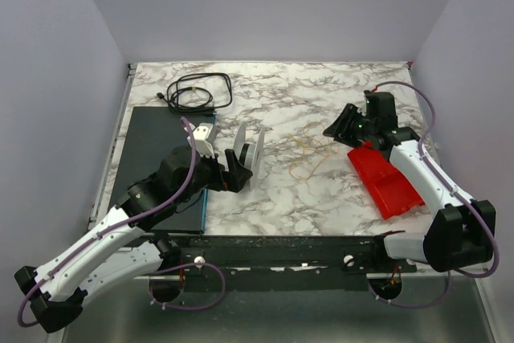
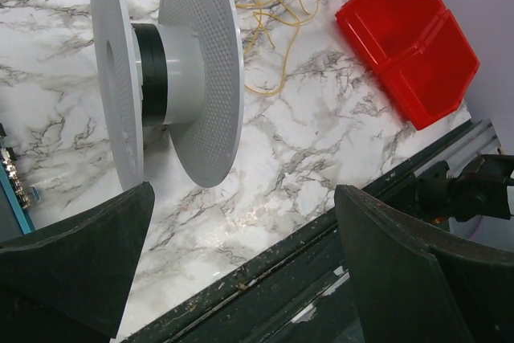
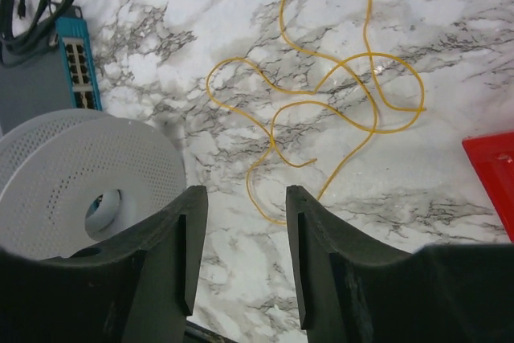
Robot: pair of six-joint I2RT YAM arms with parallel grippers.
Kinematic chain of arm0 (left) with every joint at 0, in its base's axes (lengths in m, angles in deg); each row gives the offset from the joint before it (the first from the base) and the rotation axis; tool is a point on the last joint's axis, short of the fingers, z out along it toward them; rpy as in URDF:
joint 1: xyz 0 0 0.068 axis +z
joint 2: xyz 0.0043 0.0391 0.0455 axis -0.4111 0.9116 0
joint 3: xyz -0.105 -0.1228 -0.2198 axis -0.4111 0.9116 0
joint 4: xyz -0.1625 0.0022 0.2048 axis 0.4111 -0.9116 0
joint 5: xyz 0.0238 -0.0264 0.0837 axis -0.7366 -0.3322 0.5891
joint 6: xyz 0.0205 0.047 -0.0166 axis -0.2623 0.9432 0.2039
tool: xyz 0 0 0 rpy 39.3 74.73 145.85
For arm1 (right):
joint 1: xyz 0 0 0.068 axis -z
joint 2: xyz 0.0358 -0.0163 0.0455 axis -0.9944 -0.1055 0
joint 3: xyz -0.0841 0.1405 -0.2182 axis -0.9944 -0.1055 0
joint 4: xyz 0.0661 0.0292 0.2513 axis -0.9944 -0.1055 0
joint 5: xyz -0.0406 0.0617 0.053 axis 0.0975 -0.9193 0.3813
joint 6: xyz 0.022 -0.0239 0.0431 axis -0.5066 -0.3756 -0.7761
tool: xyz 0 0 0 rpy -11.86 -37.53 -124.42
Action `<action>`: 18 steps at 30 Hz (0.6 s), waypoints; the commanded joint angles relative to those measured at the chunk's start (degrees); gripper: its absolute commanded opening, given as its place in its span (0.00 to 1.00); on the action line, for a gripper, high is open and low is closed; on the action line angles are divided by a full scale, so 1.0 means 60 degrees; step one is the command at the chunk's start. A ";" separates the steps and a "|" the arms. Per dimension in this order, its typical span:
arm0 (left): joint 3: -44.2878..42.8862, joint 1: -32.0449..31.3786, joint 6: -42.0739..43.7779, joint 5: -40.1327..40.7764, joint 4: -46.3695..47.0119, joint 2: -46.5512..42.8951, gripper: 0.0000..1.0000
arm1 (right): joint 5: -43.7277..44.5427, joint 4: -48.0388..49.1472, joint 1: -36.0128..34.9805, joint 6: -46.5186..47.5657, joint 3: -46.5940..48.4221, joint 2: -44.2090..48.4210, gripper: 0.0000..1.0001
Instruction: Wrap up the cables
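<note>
The cables are one thin yellow wire (image 1: 309, 158) lying in loose loops on the marble table, between the two arms. In the right wrist view the wire (image 3: 321, 94) lies just ahead of my right gripper (image 3: 245, 198), which is open and holds nothing. Seen from above, this gripper (image 1: 341, 126) hovers right of the wire, over the red bin's far end. A white perforated spool (image 1: 250, 154) stands on its edge left of the wire. My left gripper (image 2: 245, 198) is open wide, empty, close by the spool (image 2: 201, 70). The wire (image 2: 273, 6) shows beyond it.
A red plastic bin (image 1: 385, 178) lies at the right under the right arm. A thick black looped cord (image 1: 197, 90) rests at the back left. A flat dark network switch (image 1: 157, 150) with a blue edge (image 3: 76, 66) lies left of the spool. A black rail (image 1: 305, 247) runs along the near edge.
</note>
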 commanded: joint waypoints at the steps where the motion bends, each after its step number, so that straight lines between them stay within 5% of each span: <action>1: -0.0329 -0.0055 0.0171 0.0150 0.0078 0.0040 0.99 | 0.0768 -0.0575 -0.0942 0.1048 0.0432 0.0057 0.50; 8: -0.0421 -0.0055 0.0185 0.0200 0.0010 0.0157 0.99 | 0.2264 0.0009 -0.2428 0.1271 0.0322 -0.0884 0.40; 12: -0.0561 -0.0055 0.0200 0.0273 -0.0161 0.0088 0.99 | 0.2182 0.0451 -0.2530 0.1213 0.0309 -0.1768 0.26; 18: -0.0640 -0.0055 0.0244 0.0474 -0.0392 -0.0113 0.99 | 0.2706 0.1004 -0.2577 0.1475 -0.0242 -0.2167 0.25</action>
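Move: Somewhat ahead and to the left of the right hand, the yellow cable lies loosely looped; its middle is about 4 cm forward, 5 cm left and 15 cm below. From that hand the grey reel stands some 22 cm left and 3 cm back, its hub about 7 cm lower, and the red box lies about 17 cm right, 4 cm back and 14 cm below. From the left hand the cable is roughly 19 cm forward, 21 cm right and 23 cm down. Swinging left about 6 cm and drawing back slightly, the empty right hand then sinks nearly 8 cm towards the near part of the yellow cable's loops. The wrist turns some 20 degrees, its left side dipping and the hand swinging counter-clockwise, while the half-open fingers close to a narrow gap, still above the cable. ##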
